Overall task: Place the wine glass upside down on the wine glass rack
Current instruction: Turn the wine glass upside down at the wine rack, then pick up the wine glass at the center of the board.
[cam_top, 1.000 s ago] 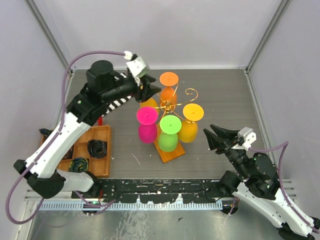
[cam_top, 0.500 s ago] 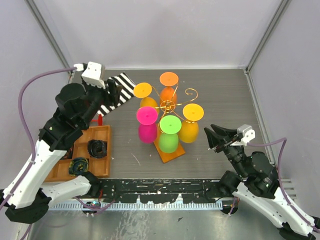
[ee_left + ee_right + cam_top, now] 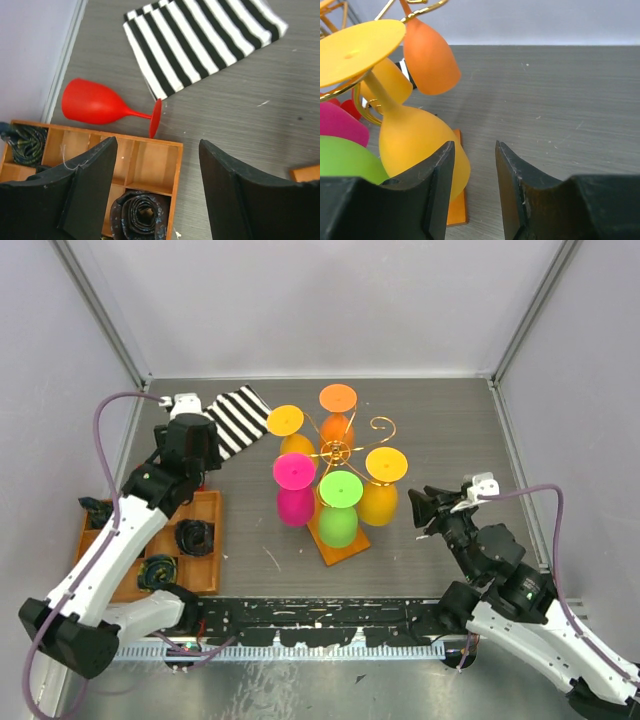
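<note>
A red wine glass lies on its side on the table between the striped cloth and the wooden tray, bowl to the left; the left arm hides it in the top view. My left gripper hovers open over the tray's far corner, short of the glass, with nothing between its fingers. The wine glass rack, gold wire on an orange base, carries several coloured glasses upside down, among them a yellow-orange one. My right gripper is open and empty just right of the yellow glass.
A black-and-white striped cloth lies at the back left. The compartmented wooden tray at the left holds dark rolled fabric. Walls close the table on three sides.
My left gripper let go of the yellow-orange glass, which now hangs on the rack. It swung left and down to the tray while its jaws widened. The right gripper shifted slightly.
</note>
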Available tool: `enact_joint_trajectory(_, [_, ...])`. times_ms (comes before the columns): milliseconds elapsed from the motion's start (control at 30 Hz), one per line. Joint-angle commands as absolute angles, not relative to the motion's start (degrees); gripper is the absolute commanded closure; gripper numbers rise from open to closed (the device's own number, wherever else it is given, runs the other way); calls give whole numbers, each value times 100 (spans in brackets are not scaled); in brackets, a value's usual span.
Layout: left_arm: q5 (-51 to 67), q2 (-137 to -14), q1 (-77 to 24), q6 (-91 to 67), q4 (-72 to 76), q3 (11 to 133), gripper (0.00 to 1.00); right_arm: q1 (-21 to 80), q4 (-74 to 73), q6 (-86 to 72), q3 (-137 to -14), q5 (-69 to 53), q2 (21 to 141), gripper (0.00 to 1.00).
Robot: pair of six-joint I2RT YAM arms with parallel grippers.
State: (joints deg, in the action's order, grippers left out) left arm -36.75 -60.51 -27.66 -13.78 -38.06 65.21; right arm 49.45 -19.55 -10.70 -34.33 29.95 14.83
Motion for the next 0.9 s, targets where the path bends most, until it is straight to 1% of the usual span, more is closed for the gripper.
enact_joint_trajectory(0, [-3290,-6452,-2183,-1833,-3655,6294,26,4957,-2221,-1445,-3785,3411,1710,56])
enact_joint_trajectory(100, [-3114,-6841,-1829,-1895,-3429,6164,26,4958,-2219,-1433,-3774,3385,1710,56])
enact_joint_trajectory(200, [-2388,-7200,-1406,-2047,-3154,5994,36,4957,-2223,-1396,-3784,3374,1699,55])
enact_joint_trajectory(267, [-2209,-7551,-1309,-2126,-2991,5892,39,4957,-2229,-1373,-3782,3379,1681,55])
enact_joint_trajectory(500, [-2765,-8380,-1220,-2162,-2735,5724,41,4958,-2217,-1389,-3758,3362,1668,55])
enact_joint_trajectory(667, [-2642,-8701,-1048,-2118,-2492,5652,44,4957,-2219,-1380,-3763,3366,1718,55])
enact_joint_trajectory(767, [-2430,-8889,-950,-2118,-2362,5619,51,4959,-2204,-1372,-3760,3374,1736,55])
enact_joint_trajectory(867, [-2266,-9022,-906,-2114,-2281,5629,63,4959,-2204,-1363,-3753,3384,1749,55])
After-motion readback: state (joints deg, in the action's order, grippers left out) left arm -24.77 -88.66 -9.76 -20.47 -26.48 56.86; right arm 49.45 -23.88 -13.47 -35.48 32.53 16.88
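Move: The red wine glass lies on its side, bowl to the left, its middle about 7 cm ahead of the left hand, 14 cm to its left and 23 cm below; its foot is the near end, only some 5 cm left of the hand. The wooden tray is right behind the glass, its middle 12 cm back and 21 cm left of the hand, and the striped cloth's middle is 23 cm ahead, 2 cm right. The glass is roughly 20 cm ahead and 70 cm left of the right hand, at table height. The left hand drops about 19 cm towards the foot end of the lying red wine glass, drifting some 5 cm forward and 5 cm left as it sinks and slowing over the last stretch. On the way the fingers tip down by about 25 degrees and swing a little counter-clockwise, and their wide gap narrows to a bit over half of what it was, with the tips ending close around the foot disc, touch not clear. ##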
